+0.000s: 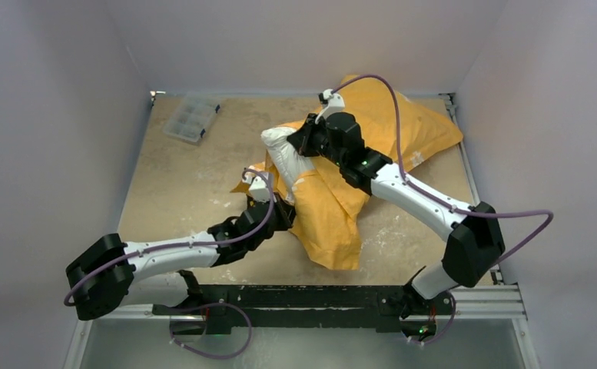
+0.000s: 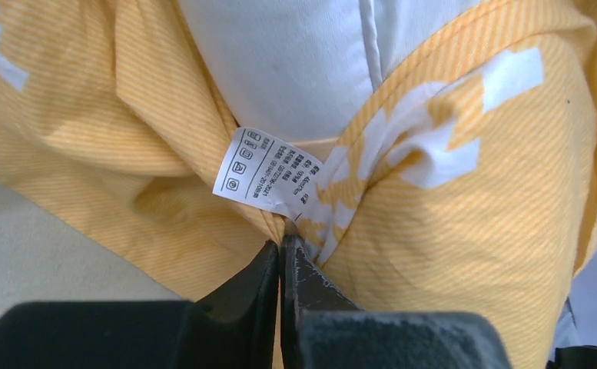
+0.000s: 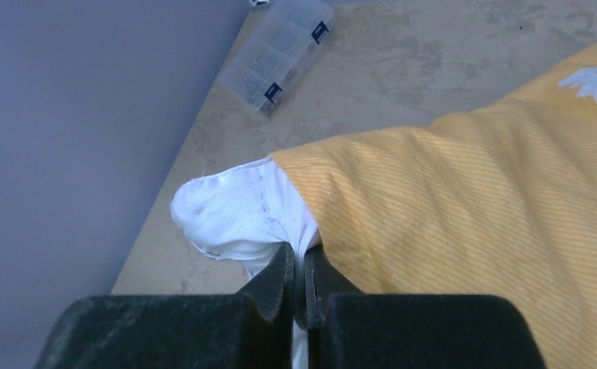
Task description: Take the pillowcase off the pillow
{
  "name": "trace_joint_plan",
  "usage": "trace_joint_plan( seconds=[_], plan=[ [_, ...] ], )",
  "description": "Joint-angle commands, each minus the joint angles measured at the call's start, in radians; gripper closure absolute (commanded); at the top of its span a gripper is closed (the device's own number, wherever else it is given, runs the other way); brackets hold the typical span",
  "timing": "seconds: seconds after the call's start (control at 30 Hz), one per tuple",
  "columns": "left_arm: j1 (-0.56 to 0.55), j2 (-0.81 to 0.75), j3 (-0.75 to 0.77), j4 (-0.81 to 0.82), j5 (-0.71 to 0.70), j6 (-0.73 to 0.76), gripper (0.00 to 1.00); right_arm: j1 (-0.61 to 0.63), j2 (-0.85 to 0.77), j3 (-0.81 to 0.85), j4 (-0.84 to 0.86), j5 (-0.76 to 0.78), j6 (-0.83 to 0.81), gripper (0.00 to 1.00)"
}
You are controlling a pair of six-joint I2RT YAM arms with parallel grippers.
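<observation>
The orange-yellow pillowcase (image 1: 333, 204) lies wrinkled across the middle and back right of the table, with the white pillow (image 1: 286, 154) sticking out of its open end at the left. My left gripper (image 2: 282, 244) is shut on a fold of the pillowcase (image 2: 464, 231) just below its small white tag (image 2: 263, 171); white pillow (image 2: 295, 61) shows above. My right gripper (image 3: 301, 255) is shut on the white pillow (image 3: 233, 211) corner where it leaves the pillowcase (image 3: 472, 223) hem. In the top view the left gripper (image 1: 280, 209) is at the cloth's near-left edge, and the right gripper (image 1: 299, 142) is at the pillow's exposed end.
A clear plastic compartment box (image 1: 191, 118) sits at the back left of the table (image 1: 180, 192), also seen as the box (image 3: 278, 52) in the right wrist view. Grey walls close in the sides and back. A metal rail (image 1: 318, 296) runs along the near edge.
</observation>
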Motion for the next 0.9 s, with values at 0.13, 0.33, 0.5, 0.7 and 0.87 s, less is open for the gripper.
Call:
trace_joint_plan(
  seconds=[0.13, 0.33, 0.5, 0.7, 0.87],
  plan=[
    [-0.034, -0.109, -0.012, -0.192, -0.064, -0.007, 0.61, -0.005, 0.042, 0.157, 0.098, 0.068, 0.011, 0.68],
    [-0.013, -0.220, 0.119, -0.375, -0.138, 0.059, 0.36, -0.004, -0.012, 0.121, 0.016, 0.134, -0.009, 0.28],
    [0.101, -0.208, 0.164, -0.399, -0.032, 0.013, 0.33, -0.003, -0.019, 0.113, -0.172, 0.216, 0.003, 0.18],
    [0.238, -0.106, 0.125, -0.301, 0.125, -0.102, 0.33, 0.005, -0.085, 0.017, -0.284, 0.256, 0.041, 0.17],
    [0.284, -0.029, 0.100, -0.186, 0.186, -0.159, 0.32, 0.065, -0.147, -0.055, -0.316, 0.256, 0.096, 0.16]
  ],
)
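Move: My left hand is shut on the pillowcase rim; the pillow's bare white end stands about 13 cm ahead of it, level sideways and some 5 cm higher. A folded case flap hangs roughly 10 cm to that hand's right, 1 cm back and 5 cm below, and the screwdriver lies about 9 cm left, 1 cm ahead, 12 cm below. My right hand pinches the bare end's cloth; the upper case layer spreads some 5 cm to its right, 3 cm back, 9 cm lower. I open both hands wide and let go of the cloth. My left hand backs off leftward, rises about 6 cm above its start, then swings forward and sinks over the bare white pillow, turning some 10 degrees counter-clockwise. My right hand eases forward and lifts clear, then travels about 6 cm right and sinks 8 cm towards the case's upper layer, drawing back and turning clockwise. ##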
